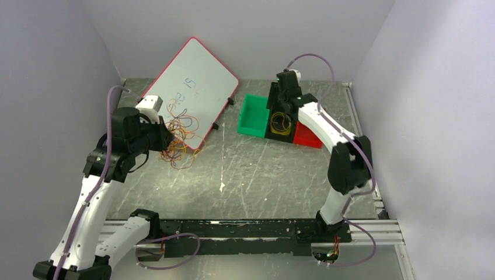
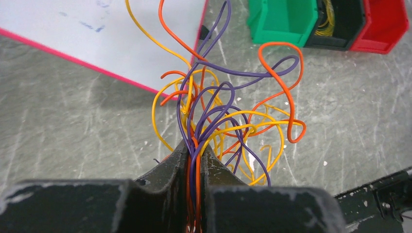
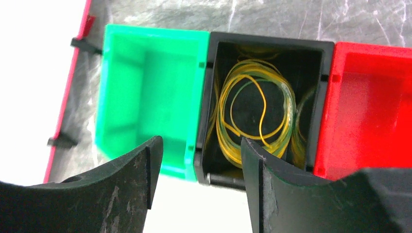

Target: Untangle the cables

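Observation:
A tangled bunch of thin orange, yellow and purple cables hangs over the table next to the whiteboard, and shows in the top view as the bunch of cables. My left gripper is shut on several strands at the near end of the bunch; from above the left gripper sits at the bunch's left side. My right gripper stands open above the black bin, nothing between its fingers. Coiled yellow cables lie inside that bin. In the top view the right gripper hovers over the bins.
A pink-framed whiteboard lies tilted at the back left. A green bin, the black bin and a red bin stand in a row at the back right. A metal rail runs along the near edge.

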Motion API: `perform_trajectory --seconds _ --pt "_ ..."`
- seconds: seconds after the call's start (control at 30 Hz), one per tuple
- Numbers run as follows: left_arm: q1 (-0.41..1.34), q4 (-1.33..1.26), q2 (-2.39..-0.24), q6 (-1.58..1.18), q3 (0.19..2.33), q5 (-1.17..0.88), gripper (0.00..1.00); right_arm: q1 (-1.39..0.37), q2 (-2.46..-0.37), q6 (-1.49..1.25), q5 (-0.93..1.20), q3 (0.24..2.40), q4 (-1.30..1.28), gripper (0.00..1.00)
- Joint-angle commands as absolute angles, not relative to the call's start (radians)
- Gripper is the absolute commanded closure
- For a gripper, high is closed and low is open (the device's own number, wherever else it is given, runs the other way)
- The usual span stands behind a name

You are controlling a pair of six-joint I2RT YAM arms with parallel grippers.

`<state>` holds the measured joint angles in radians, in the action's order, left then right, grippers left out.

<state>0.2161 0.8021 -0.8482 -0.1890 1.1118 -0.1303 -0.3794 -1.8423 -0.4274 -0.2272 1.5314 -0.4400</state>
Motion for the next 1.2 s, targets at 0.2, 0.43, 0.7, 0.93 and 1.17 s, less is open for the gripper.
perform_trajectory --seconds 0.2,0.43,0.7,0.93,1.17 --pt "0.537 0.584 -1.009 -0.303 1.049 0.001 0.92 -0.391 -1.33 -0.36 -0.071 1.085 -0.295 0.36" --pt "0.654 0.448 -1.186 -0.273 1.021 0.058 0.85 -0.396 -1.116 -0.345 0.016 0.851 -0.293 0.34" --pt "0.661 0.367 -1.285 -0.253 0.985 0.032 0.57 -0.397 -0.944 -0.438 0.165 0.643 -0.176 0.32" --pt "0.659 0.429 -1.155 -0.32 0.904 0.132 0.45 -0.498 -0.951 -0.507 0.141 0.572 -0.103 0.32" --pt "0.66 0.437 -0.97 -0.414 0.772 0.105 0.45 -0.699 -1.114 -0.516 0.056 0.613 -0.016 0.32"
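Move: The left hand, still pinching the hanging cables, takes them to a bare table spot about 14 cm to its right, 7 cm ahead and 25 cm below; the whiteboard's near corner is 10 cm ahead, 5 cm right. The hanging tangle is some 31 cm left of the empty right hand, 17 cm back and slightly lower; the black bin lies 4 cm ahead, 3 cm right, 12 cm below, the green bin 8 cm left, 5 cm ahead. Rightward and down, the left hand carries the cables about 14 cm across past the whiteboard's corner, turning some 15 degrees clockwise, spreads its fingers to let go, then draws off left and slightly back. The open right hand retreats some 23 cm from the bins, first rising, then sinking, and lastly swings left towards the cables, turning counter-clockwise. ##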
